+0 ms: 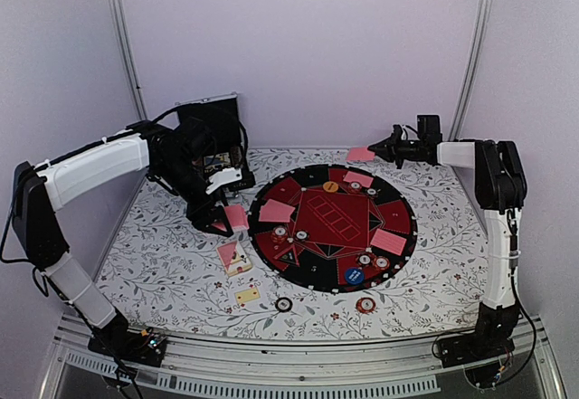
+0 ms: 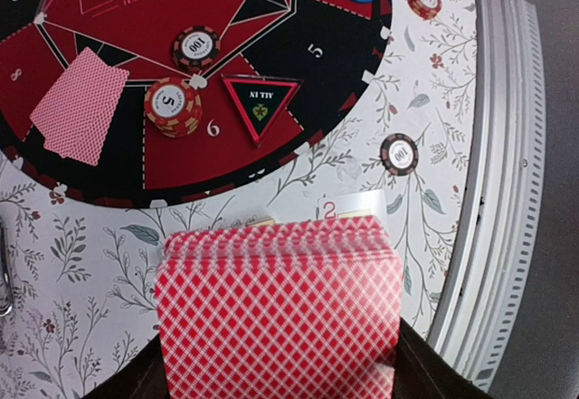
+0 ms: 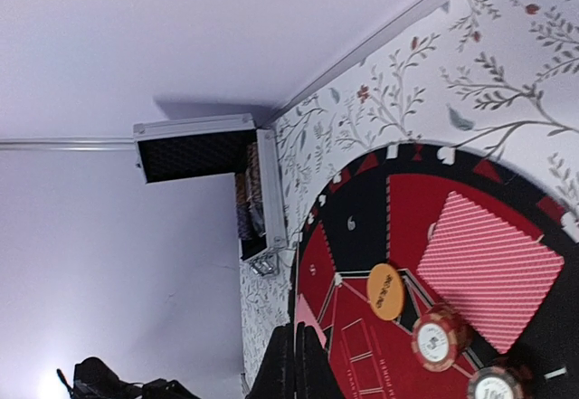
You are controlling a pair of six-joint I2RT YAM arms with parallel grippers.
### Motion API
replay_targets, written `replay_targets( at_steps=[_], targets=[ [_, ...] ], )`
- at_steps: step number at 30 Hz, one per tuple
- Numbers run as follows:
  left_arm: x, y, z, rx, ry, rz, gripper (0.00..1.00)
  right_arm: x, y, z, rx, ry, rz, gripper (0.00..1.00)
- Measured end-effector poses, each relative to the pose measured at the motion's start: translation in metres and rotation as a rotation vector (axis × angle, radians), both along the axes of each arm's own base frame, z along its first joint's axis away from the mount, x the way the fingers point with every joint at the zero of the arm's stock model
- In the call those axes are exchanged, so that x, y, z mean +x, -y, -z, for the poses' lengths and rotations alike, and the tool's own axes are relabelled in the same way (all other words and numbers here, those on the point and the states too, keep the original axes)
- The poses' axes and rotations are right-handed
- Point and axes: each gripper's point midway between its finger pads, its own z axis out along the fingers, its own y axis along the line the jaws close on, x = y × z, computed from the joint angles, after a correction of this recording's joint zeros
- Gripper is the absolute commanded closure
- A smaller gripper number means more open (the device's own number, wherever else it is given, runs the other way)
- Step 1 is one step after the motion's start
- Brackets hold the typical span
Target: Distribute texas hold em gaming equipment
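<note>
My left gripper (image 1: pixel 220 215) (image 2: pixel 280 372) is shut on the deck of pink-red-backed cards (image 2: pixel 280 299) (image 1: pixel 236 216), which hangs over the table at the round mat's left rim. My right gripper (image 1: pixel 374 153) (image 3: pixel 296 328) is shut on a single card (image 1: pixel 360 155) (image 3: pixel 306 318), held nearly flat above the mat's far rim. Five cards (image 1: pixel 276 211) (image 1: pixel 357 179) (image 1: pixel 388 241) lie face down on the mat. Chip stacks (image 2: pixel 172 105) (image 2: pixel 196 46) (image 3: pixel 439 336) sit at the seats. A dark chip (image 1: pixel 284 305) and a red chip (image 1: pixel 365 305) lie on the cloth off the mat.
The black-and-red mat (image 1: pixel 398 207) fills the middle of the flowered table. The silver-edged case (image 1: pixel 213 132) stands open at the back left, behind my left arm. One face-down card (image 1: pixel 226 252) and two face-up cards (image 1: pixel 241 267) (image 1: pixel 247 296) lie left of the mat. A blue disc (image 1: pixel 354 275) and an orange disc (image 1: pixel 331 185) rest on it.
</note>
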Motion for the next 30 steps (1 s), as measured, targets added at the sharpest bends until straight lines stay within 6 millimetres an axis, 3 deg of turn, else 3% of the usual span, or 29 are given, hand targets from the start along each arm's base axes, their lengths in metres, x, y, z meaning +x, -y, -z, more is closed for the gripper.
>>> replay_targets(
  at_steps=[4,10,15,21,25,30],
  targets=[
    [0.001,0.0,-0.001,-0.001,0.0,0.0,1.0,0.015,0.013,0.031,-0.057,-0.041,0.049,1.0],
    [0.001,0.001,0.0,0.002,-0.005,0.001,1.0,0.017,0.014,0.073,-0.122,-0.108,0.077,1.0],
    [0.002,0.002,-0.002,-0.002,-0.003,0.001,1.0,0.017,0.02,0.094,-0.167,-0.138,0.102,0.86],
    [0.002,0.002,-0.002,-0.003,-0.003,0.001,1.0,0.016,0.027,0.106,-0.219,-0.16,0.129,0.64],
    [0.002,0.002,-0.002,-0.003,-0.003,0.001,1.0,0.016,0.033,0.111,-0.264,-0.162,0.145,0.56],
    [0.002,0.002,-0.002,-0.004,-0.004,0.001,1.0,0.011,0.042,0.097,-0.323,-0.152,0.171,0.41]
  ],
)
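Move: The right hand, pinching a pink-backed card, is above the far right part of the mat. The card already dealt there lies about 12 cm below it and 4 cm to its left, level fore and aft. At table level, from this hand, the red chip stack is some 3 cm back and 5 cm left, the black chips 5 cm back and 1 cm left, and the orange button 3 cm back and 11 cm left. From the left hand, that dealt card is roughly 29 cm ahead, 35 cm right and 14 cm lower. Straight down goes the right hand, about 11 cm, bringing its card onto the one already dealt behind the chips, while the fingers tip some 20 degrees more steeply downward. Near the bottom the fingers open about halfway and let go of the card; the hand drifts about 4 cm right overall and starts to rise again. The left hand stays put, still holding the deck. ##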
